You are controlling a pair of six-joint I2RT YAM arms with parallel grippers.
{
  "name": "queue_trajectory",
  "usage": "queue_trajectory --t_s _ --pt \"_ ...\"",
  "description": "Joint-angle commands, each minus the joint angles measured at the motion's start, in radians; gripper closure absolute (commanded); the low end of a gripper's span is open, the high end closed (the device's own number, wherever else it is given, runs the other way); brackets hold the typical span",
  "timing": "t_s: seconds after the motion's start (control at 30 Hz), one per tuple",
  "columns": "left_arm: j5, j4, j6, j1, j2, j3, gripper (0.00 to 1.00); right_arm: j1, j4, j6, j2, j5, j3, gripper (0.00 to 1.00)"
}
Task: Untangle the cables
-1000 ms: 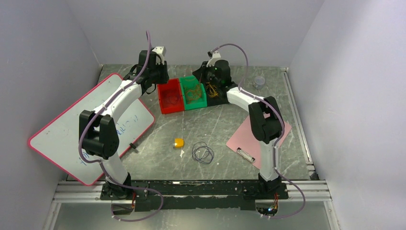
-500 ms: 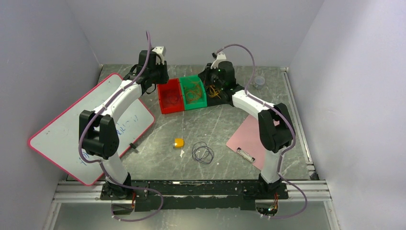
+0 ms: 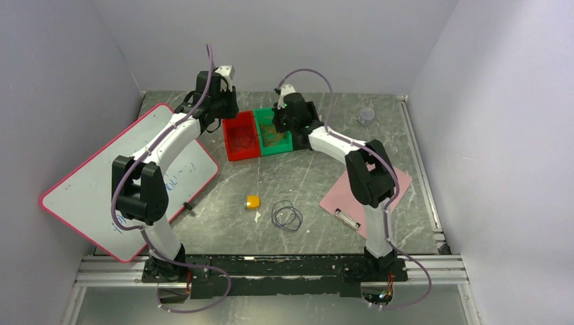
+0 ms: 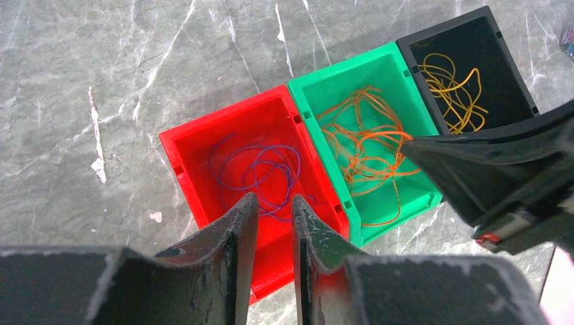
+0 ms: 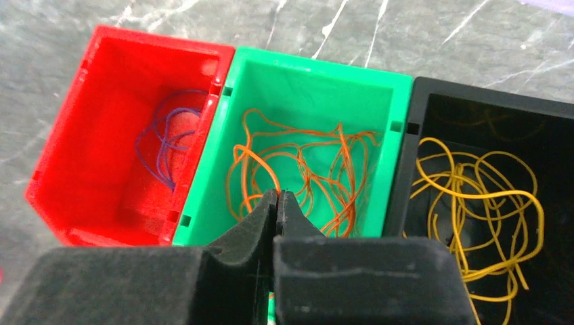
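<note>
The cables lie sorted in three bins: purple cable (image 4: 254, 169) in the red bin (image 3: 241, 145), orange cable (image 5: 304, 169) in the green bin (image 5: 318, 68), yellow cable (image 5: 474, 196) in the black bin (image 5: 413, 128). A dark coiled cable (image 3: 286, 217) lies loose on the table. My left gripper (image 4: 274, 198) hovers by the back of the red bin, slightly open with nothing between its fingers. My right gripper (image 5: 277, 192) hangs over the green bin, shut, and an orange strand arcs up into its fingertips.
A pink-edged whiteboard (image 3: 122, 183) lies at the left and a pink clipboard (image 3: 399, 183) at the right. A small yellow block (image 3: 252, 201) sits beside the dark coil. A small clear round thing (image 3: 366, 114) stands at the back right.
My right gripper has come down over the green bin. The left arm has stayed put.
</note>
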Motion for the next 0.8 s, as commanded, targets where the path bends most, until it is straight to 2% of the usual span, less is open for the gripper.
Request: queue_trajectory --t_s 0.0,0.4,0.77 --pt "0.0 0.014 0.005 0.004 0.001 0.01 0.7 0.031 -0.099 -0.106 0.071 0.106 0.086 1.0" --pt "0.0 0.01 0.007 0.004 0.005 0.015 0.7 0.051 -0.196 -0.131 0.224 0.112 0.245 1.0" --pt "-0.006 0.011 0.008 0.004 0.002 0.013 0.66 0.06 -0.214 -0.148 0.279 0.106 0.27 0.99"
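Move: The right hand holds a strand of the orange cable above the green bin, whose middle lies some 3 cm ahead, about level sideways and roughly 10 cm below it. The black bin with the yellow cable sits about 9 cm to the right of the green bin and 1 cm farther out, the red bin about 10 cm to the left of it and 1 cm nearer. From the left hand the green bin is about 12 cm right, 4 cm ahead and 17 cm down. The right hand sinks about 9 cm into the green bin, drifting a little left and forward on the way, with its fingers kept shut on the strand of orange cable so that the cable goes down towards the loops already lying there. Meanwhile the wrist rolls some 15 degrees, its left side dipping, and the fingers end low between the bin's walls, still closed. ##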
